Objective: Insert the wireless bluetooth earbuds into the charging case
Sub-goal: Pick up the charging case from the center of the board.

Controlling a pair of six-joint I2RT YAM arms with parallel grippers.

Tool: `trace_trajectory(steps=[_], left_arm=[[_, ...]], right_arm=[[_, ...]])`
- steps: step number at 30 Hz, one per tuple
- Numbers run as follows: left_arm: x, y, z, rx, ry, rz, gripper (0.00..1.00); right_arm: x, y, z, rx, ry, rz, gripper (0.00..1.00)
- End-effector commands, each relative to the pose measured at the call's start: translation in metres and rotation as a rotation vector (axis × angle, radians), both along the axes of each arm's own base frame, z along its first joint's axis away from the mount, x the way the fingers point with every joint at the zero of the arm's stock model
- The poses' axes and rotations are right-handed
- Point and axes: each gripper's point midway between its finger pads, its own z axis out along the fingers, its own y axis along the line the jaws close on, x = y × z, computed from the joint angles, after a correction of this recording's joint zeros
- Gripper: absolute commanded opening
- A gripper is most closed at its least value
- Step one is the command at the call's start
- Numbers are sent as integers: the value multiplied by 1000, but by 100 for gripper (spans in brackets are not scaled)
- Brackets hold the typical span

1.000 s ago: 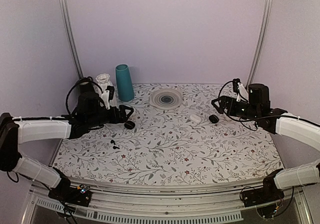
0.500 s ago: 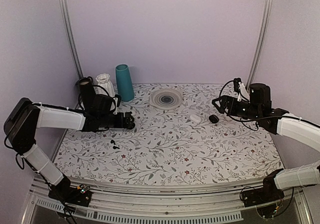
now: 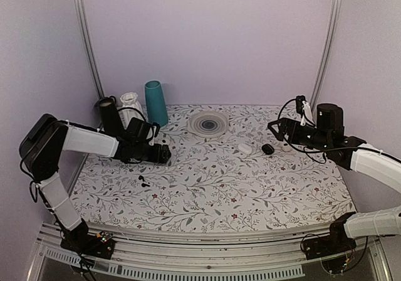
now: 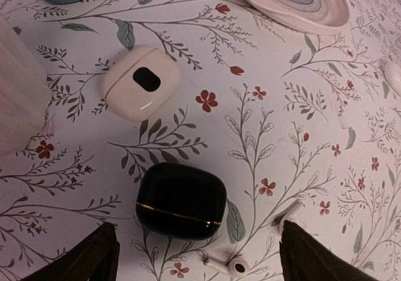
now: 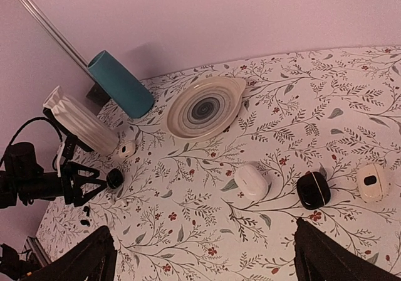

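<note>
The charging case [image 4: 180, 201], black and rounded with a thin gold seam, lies shut on the floral cloth. My left gripper [image 4: 200, 265] is open. Its dark fingertips [image 4: 94, 256] stand on either side of the case, just short of it and clear of its sides. From above, the left gripper [image 3: 158, 152] is low over the charging case [image 3: 163, 155] at the left. The wireless bluetooth earbuds [image 3: 143, 180] are two black specks on the cloth nearer the front, and the earbuds [image 5: 86, 213] also show at the left of the right wrist view. My right gripper [image 5: 207, 262] hangs open and empty at the far right [image 3: 276, 130].
Two white earbuds [image 4: 238, 266] lie beside the case. A cream case [image 4: 141, 83], teal cup [image 3: 155, 103] and white ribbed vase [image 3: 131, 102] stand behind. A striped plate [image 3: 208, 123] sits at the back. A white pebble [image 3: 245, 148], another black case [image 3: 268, 148] and a cream case [image 5: 371, 182] lie right.
My left arm has swung inward and brought its gripper down around the black case, with the jaws drawn in slightly. The right arm has barely moved.
</note>
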Motion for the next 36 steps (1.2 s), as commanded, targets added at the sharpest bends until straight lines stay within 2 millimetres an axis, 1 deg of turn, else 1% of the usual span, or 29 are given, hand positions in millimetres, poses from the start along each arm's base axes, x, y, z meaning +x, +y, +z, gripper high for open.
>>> trace_trajectory(steps=[1, 4, 7, 11, 14, 21, 24, 27, 30, 33, 36], left_arm=[[8, 8, -10, 88, 6, -11, 88], [12, 7, -16, 123, 8, -30, 86], [15, 7, -22, 150, 16, -50, 82], [15, 4, -26, 161, 19, -79, 76], [15, 6, -31, 178, 25, -83, 74], [15, 0, -40, 170, 33, -119, 63], [15, -2, -42, 166, 31, -122, 61], [17, -5, -39, 156, 18, -133, 55], [18, -9, -33, 138, 2, -149, 47], [20, -15, -24, 112, -23, -165, 38], [19, -22, -11, 67, -55, -193, 34]], right_arm=[[-7, -1, 4, 7, -5, 1, 99], [-8, -2, 6, 9, -13, 0, 99], [-8, -2, 6, 8, -13, -3, 99], [-9, -3, 5, 11, -10, -4, 99], [-11, -3, 3, 13, -9, -3, 99], [-13, -2, 2, 24, -2, 1, 99], [-14, -2, 2, 27, -2, 3, 99], [-16, 0, 2, 30, -1, 12, 99], [-17, 5, 0, 30, 2, 27, 99], [-18, 12, -1, 28, 3, 50, 99], [-19, 21, -1, 43, 5, 75, 99]])
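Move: The black charging case sits just under the left hand, about 4 cm below and 1 cm ahead, level sideways. The beige case is some 9 cm ahead and 1 cm to the right, at the same height; the white earbuds lie about 3 cm back and 3 cm right, the black earbuds roughly 11 cm back and 5 cm left, both pairs 5 cm below. From the right hand the black case is about 32 cm left, 6 cm ahead and 21 cm below. The black charging case is closed on by the left hand, which sinks about 4 cm over it, easing 1 cm forward early on, while its left side rises and it turns clockwise, each by roughly 10 degrees. The fingers go from nearly wide to about half open, coming to pinch the case's two sides and stopping there as the grip effort climbs. ##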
